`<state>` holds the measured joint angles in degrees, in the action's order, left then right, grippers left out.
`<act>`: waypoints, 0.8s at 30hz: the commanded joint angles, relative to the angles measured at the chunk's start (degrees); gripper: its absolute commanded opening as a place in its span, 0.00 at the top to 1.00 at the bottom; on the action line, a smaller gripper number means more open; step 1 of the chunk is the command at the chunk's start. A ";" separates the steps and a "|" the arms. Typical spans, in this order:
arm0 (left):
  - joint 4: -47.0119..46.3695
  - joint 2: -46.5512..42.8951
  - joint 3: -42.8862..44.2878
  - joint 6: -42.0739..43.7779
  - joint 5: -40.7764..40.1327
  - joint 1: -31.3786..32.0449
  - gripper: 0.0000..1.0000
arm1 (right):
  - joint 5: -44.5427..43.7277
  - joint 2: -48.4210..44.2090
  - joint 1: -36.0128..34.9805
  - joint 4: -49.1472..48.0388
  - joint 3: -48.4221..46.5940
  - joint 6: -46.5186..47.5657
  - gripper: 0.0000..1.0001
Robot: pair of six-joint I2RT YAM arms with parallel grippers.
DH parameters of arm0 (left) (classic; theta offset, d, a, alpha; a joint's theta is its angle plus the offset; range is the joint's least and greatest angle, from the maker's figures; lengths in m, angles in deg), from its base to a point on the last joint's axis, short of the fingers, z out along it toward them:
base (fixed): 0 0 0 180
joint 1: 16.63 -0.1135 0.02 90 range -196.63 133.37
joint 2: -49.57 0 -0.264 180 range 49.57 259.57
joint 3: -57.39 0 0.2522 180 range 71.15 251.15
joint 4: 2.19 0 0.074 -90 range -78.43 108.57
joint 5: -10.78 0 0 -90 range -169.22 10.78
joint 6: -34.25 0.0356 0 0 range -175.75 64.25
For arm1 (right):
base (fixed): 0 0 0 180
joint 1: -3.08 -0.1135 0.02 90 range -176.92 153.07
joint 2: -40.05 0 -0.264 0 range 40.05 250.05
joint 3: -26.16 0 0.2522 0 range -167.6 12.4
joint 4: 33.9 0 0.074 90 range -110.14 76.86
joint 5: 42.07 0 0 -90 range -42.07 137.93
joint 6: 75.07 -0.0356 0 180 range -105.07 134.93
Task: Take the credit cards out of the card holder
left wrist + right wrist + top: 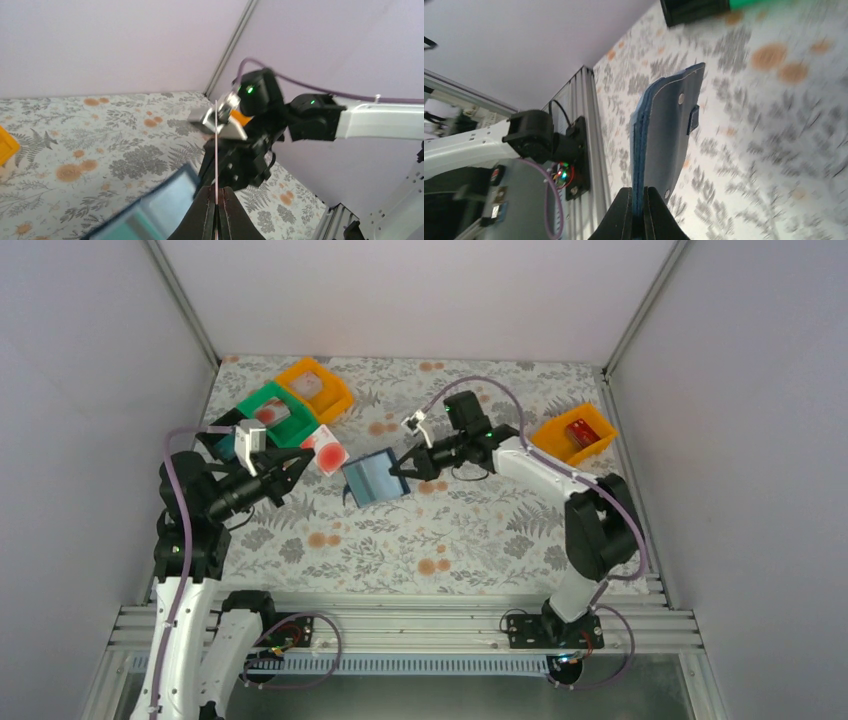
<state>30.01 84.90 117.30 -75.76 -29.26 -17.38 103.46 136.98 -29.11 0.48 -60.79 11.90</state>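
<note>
My left gripper (306,462) is shut on a pale credit card with a reddish blotch (329,453), holding it above the table, clear of the holder. In the left wrist view that card (216,145) shows edge-on as a thin line rising from between the fingers (206,210). To its right, my right gripper (404,469) is shut on one edge of the open navy card holder (371,478), whose light blue pockets face up. The right wrist view has the holder (666,125) edge-on, pinched in the closed gripper (639,200). The holder's blurred corner (155,210) lies at the lower left of the left wrist view.
At the back left stand an orange bin (338,396) holding a pale card, a green bin (250,405) holding a card with a red blotch, and a black bin (218,444). Another orange bin (553,440) with a red object sits at the back right. White walls enclose the floral table (420,540).
</note>
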 commanded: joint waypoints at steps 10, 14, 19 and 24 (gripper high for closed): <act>-4.46 -0.74 -3.16 -4.32 0.90 -0.47 0.98 | -5.30 8.37 1.11 -0.31 8.92 -11.45 0.61; -4.59 -1.03 -3.00 -3.90 1.39 -0.43 0.98 | -20.42 3.50 2.67 3.23 7.61 -11.21 0.30; -7.78 -2.12 -2.93 -3.25 5.16 -0.41 0.97 | -14.99 -10.74 -0.52 -0.89 4.68 -2.15 0.21; -9.32 -2.73 -2.28 -1.24 9.70 -0.39 0.98 | 0.31 -17.62 -6.65 -10.08 3.06 3.59 0.12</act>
<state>23.61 82.96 114.57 -78.68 -24.67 -17.53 92.31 123.58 -31.27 -1.05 -55.71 9.08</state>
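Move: The open card holder, pinched by its right edge, is centred roughly 4 cm to the left of the right hand, 1 cm back and 2 cm lower; the bare table spot it is bound for lies about 20 cm below that hand, 5 cm back and 3 cm left. The card in the left fingers is 10 cm left of the right hand, 4 cm back, 13 cm higher. From the left hand, the holder is some 5 cm ahead, 9 cm right and 14 cm below. The open card holder, still held at its right edge, is carried down by the right hand towards the bare table, some 13 cm, with the fingers tipping steeper by about 25 degrees. Near the bottom the fingers spread wide to let go while the hand shifts a few centimetres to the right, then it rises quickly, levelling out again, to a little above its starting height. ##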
